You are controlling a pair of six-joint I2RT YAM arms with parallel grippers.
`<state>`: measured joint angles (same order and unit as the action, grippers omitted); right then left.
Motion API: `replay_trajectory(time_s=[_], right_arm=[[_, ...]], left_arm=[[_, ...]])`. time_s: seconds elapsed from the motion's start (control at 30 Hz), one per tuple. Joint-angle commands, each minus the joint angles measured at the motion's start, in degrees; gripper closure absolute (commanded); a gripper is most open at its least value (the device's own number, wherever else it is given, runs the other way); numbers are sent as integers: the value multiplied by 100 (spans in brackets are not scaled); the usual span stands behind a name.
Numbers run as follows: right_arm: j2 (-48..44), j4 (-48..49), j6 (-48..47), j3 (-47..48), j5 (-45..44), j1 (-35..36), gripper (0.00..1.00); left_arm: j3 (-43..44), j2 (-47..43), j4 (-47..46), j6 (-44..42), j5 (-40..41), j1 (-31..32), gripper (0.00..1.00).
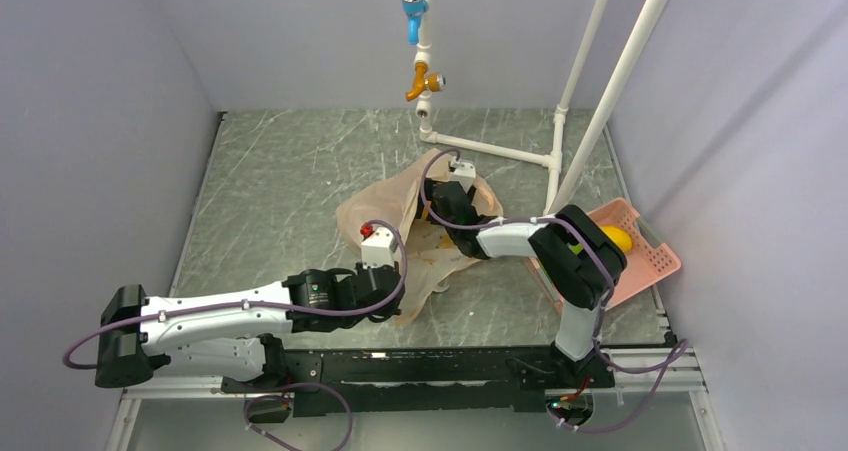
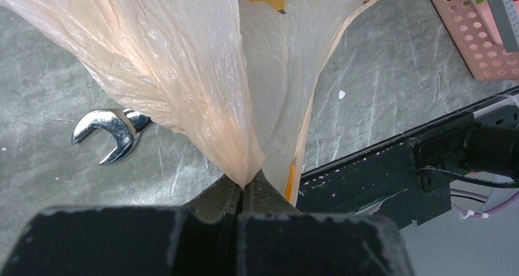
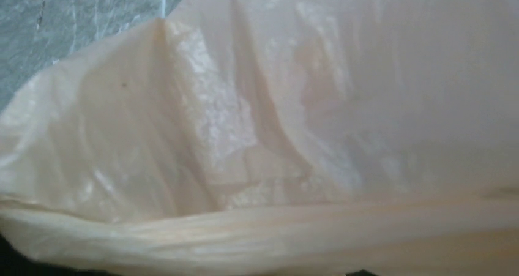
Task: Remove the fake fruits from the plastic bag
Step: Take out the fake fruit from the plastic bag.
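The peach-orange plastic bag (image 1: 385, 206) lies crumpled at the table's middle. My left gripper (image 1: 393, 306) is shut on a bunched fold of the bag (image 2: 183, 62) at its near edge, pulling the film taut; the jaws meet on the plastic (image 2: 248, 187). My right gripper (image 1: 440, 209) reaches into the bag's mouth from the right. Its wrist view shows mostly bag film (image 3: 275, 135), which hides its fingers. No fake fruits show inside the bag. One yellow fruit (image 1: 617, 238) lies in the pink basket (image 1: 655, 261).
A steel wrench (image 2: 113, 132) lies on the marble top left of the bag. The pink slotted basket (image 2: 483, 37) stands at the right wall. A white pipe frame (image 1: 500, 151) with taps rises behind the bag.
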<state>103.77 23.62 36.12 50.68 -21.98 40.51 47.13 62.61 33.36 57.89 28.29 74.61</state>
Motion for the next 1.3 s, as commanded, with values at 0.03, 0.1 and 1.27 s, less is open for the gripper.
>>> replay_trajectory(time_s=[0.03, 0.1, 1.27], right_arm=[[427, 395, -8, 558, -154, -17, 15], [549, 62, 142, 734, -410, -19, 16], [-1150, -1203, 164, -16, 1448, 14, 94]], left_arm=[[-110, -182, -159, 33, 32, 27, 100], [-146, -217, -172, 66, 24, 28, 100], [-25, -180, 111, 157, 248, 27, 100]])
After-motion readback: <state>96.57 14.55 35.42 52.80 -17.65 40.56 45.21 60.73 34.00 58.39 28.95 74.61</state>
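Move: The orange-yellow fruit lies in the bag about 3 cm ahead of the right hand's open fingers, level with them sideways and some 3 cm lower. A red fruit is about 8 cm to that hand's left and 1 cm back, also 3 cm lower; the white pipe's foot stands roughly 30 cm to its right and 6 cm back. From the left hand, the orange-yellow fruit is some 27 cm ahead, 9 cm right and 11 cm below. The right fingers close on the sides of the orange-yellow fruit inside the bag after the hand eases forward and down about 3 cm each onto it, turning slightly clockwise. The hand then rises about 7 cm with the fruit pinched, drawing back some 4 cm and turning back counter-clockwise. The left fingers keep the bag's edge pinched, almost still. ##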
